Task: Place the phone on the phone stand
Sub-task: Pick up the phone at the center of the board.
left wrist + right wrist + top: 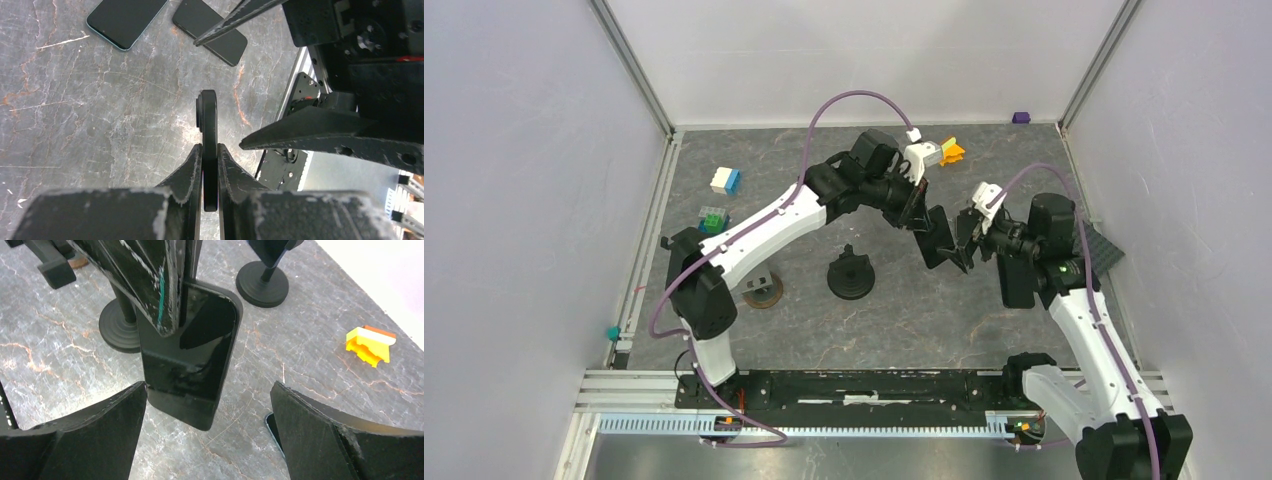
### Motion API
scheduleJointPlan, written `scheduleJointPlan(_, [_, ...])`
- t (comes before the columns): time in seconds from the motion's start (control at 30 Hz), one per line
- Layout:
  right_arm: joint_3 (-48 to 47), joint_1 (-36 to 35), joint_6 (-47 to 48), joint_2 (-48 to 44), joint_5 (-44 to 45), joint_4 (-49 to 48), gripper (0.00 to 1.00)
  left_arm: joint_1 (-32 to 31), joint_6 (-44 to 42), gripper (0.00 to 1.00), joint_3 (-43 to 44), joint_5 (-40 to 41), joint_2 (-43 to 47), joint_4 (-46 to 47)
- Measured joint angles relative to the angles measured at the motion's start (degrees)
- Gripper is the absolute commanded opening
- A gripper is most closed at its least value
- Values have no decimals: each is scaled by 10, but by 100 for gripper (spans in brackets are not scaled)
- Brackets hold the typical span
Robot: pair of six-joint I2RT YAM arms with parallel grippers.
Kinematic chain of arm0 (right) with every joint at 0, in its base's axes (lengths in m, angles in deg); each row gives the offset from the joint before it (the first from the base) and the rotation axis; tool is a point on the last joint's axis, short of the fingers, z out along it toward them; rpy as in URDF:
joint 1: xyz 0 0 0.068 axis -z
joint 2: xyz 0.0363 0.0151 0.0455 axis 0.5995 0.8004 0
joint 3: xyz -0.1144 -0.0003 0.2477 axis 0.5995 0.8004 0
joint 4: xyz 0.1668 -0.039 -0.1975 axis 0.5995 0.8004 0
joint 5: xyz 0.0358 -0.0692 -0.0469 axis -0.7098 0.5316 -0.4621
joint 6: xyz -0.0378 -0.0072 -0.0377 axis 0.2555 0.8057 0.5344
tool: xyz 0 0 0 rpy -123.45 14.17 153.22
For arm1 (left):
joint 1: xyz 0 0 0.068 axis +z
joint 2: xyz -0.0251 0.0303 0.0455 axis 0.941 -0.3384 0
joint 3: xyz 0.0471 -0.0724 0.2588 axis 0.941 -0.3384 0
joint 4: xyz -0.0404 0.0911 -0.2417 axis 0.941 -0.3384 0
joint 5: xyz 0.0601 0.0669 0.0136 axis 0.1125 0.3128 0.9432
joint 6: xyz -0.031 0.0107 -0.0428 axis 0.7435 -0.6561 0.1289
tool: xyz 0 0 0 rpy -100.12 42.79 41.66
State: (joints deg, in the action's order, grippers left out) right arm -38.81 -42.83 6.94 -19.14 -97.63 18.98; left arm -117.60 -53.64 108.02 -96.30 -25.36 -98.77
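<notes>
A black phone (pixel 187 355) hangs upright above the table, edge-on in the left wrist view (pixel 209 130). My left gripper (pixel 210 150) is shut on its upper part, one finger on each face. My right gripper (pixel 208 390) stands open, its fingers (pixel 85 435) spread on either side of the phone's lower end without touching it. In the top view both grippers meet right of centre, left (pixel 932 232) and right (pixel 969 238). The phone stand (pixel 851 275), black with a round base, stands on the table left of them and shows behind the phone (pixel 119 326).
A second black round-based stand (pixel 262 282) is further back. Two more phones (pixel 125 17) (pixel 212 30) lie flat on the table. A yellow-orange block (pixel 371 342), coloured bricks (pixel 724 180) (pixel 712 218), a brown disc (pixel 764 292) and a dark mat (pixel 1106 250) are around.
</notes>
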Motion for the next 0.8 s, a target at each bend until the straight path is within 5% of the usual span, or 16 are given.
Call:
scheduleJointPlan(0.47, [-4,-4,144,56,-70,99,98,0,-131,2,-37,-73,62,-18])
scheduleJointPlan(0.8, [-3,-28,134,75,-139,87,89,0,-133,2,-87,-102,67,18])
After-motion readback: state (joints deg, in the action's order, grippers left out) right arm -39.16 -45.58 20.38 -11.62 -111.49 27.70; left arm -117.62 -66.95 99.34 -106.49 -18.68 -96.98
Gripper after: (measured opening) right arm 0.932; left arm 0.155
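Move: The phone already hangs pinched in the left hand, its middle roughly 3 cm back, 3 cm to the right and 4 cm below; the empty phone stand lies some 16 cm to that hand's left, 3 cm back and 15 cm lower. From the right hand the phone's middle is about 6 cm left, barely 1 cm ahead and 1 cm below. On the table 20 cm beneath the right hand lie a teal-edged phone about 13 cm ahead and 10 cm right, and a black phone level with it, 18 cm right. Keeping its pinch on the phone, the left hand draws it back about 4 cm and a little to the left, rising some 2 cm on the way and sinking again, while the wrist turns about 15 degrees clockwise and tips slightly up. The wide-open right hand follows from the right, first sinking about 4 cm and then sweeping back and left some 3.5 cm each way as it turns roughly 20 degrees counter-clockwise, bringing its fingers to either side of the phone's free end without a visible grip. ##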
